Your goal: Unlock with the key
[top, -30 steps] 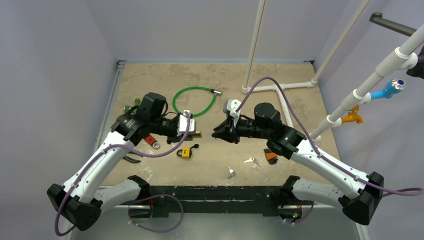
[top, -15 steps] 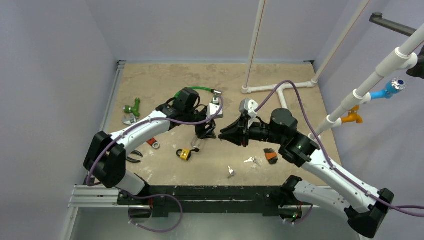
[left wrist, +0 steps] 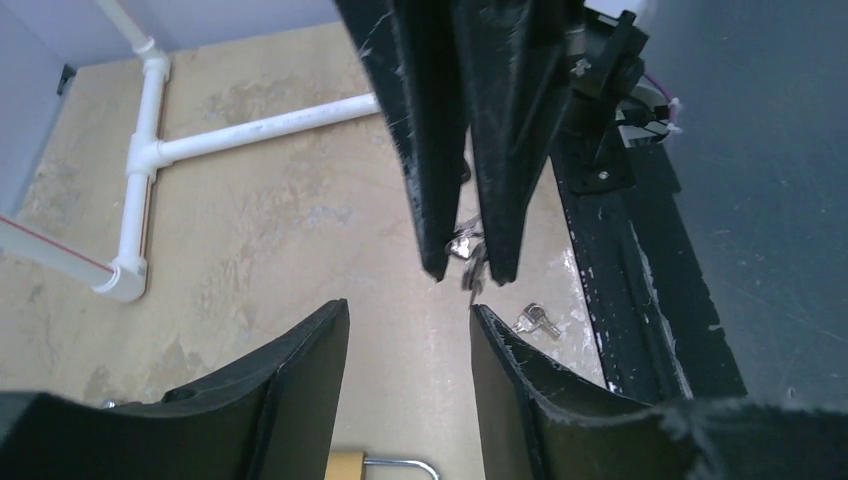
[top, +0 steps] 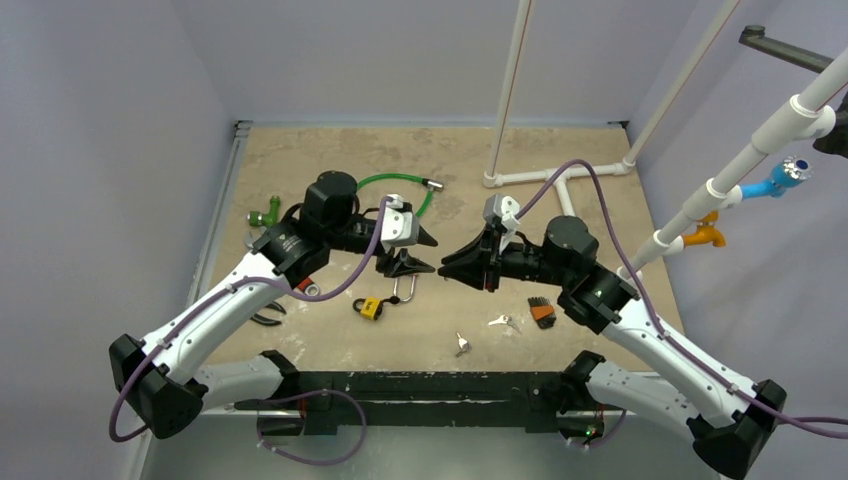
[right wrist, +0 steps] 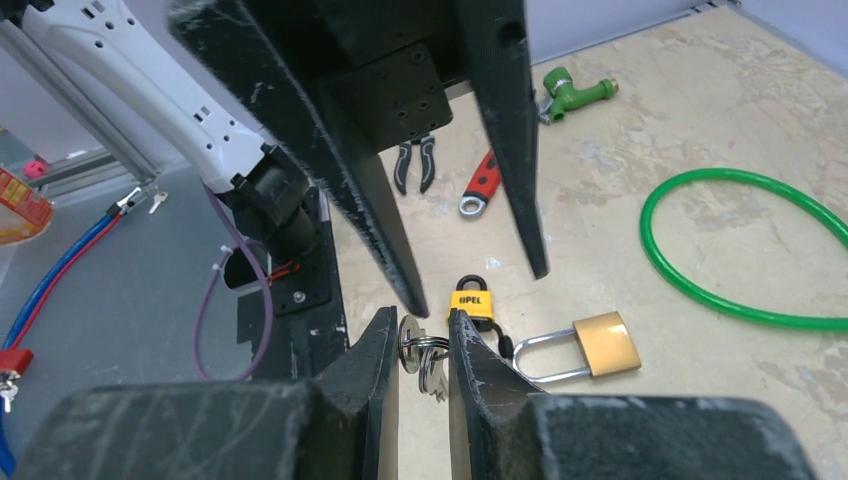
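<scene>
My right gripper (right wrist: 423, 330) is shut on a ring of silver keys (right wrist: 415, 350), with one key flat between the pads and the others dangling. It hovers tip to tip with my left gripper (top: 432, 256), which is open with nothing between its fingers (left wrist: 300, 390). In the left wrist view the keys (left wrist: 466, 250) hang just beyond my open left gripper (left wrist: 410, 312). The brass padlock (right wrist: 607, 344) lies flat on the table below both grippers, its steel shackle (top: 406, 290) pointing toward the arms. A small yellow padlock (top: 370, 307) lies beside it.
Loose keys (top: 462, 344) (top: 503, 321) and an orange-black tool (top: 541, 312) lie near the front edge. A green cable loop (top: 400, 195), green hose fitting (top: 265, 215), red wrench (top: 305, 285) and pliers (top: 262, 318) lie on the left. A white pipe frame (top: 545, 173) stands at the back right.
My left gripper let go of the brass padlock, which now lies on the table, and its jaws opened. The right gripper, still holding the keys, shifted slightly right.
</scene>
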{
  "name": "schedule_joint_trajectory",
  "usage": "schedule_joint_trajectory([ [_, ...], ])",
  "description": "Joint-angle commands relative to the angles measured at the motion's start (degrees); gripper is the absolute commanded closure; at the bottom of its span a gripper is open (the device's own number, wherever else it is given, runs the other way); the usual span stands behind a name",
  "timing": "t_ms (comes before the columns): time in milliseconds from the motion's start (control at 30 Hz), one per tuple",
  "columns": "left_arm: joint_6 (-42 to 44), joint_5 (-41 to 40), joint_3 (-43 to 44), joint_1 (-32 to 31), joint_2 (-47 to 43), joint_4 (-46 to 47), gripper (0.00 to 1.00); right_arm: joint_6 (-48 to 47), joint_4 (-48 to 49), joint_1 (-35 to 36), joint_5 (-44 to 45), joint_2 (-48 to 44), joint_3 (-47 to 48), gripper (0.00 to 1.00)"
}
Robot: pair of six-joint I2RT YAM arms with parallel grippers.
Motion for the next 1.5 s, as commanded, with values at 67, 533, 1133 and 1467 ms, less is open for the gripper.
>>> schedule_joint_trajectory([
  [67,2.1,3.4,0.9,-1.4,-0.2,-0.9,0.57,2.3,5.7,-0.4,-2.6,0.8,0.3,1.00],
  [533,2.5,5.1,1.2,-1.9,0.1,-2.7,0.60,1.5,6.6,-0.3,-3.2,2.8,1.4,1.00],
  [1133,4.5,0.5,1.4,-3.3,-0.8,-5.6,0.98,1.8,7.4,-0.3,-2.4,1.9,0.5,1.00],
  [1467,8.1,-3.2,4.1,-1.3,-2.8,-15.1,1.00,-0.7,1.3,-0.3,-2.7,1.5,1.8,1.00],
])
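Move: The key sticks out of the right gripper, roughly 2 cm back, 3 cm to the right and 2 cm below the left hand. From the left hand, the brass padlock lies about 16 cm below, 2 cm ahead and 6 cm left; the yellow padlock, equally low, lies 9 cm back and 15 cm left. For the right hand, the key is some 2 cm left and 1 cm down, level fore and aft. Left hand eases about 2.5 cm back and slightly down, then pinches the key the right hand keeps holding. ##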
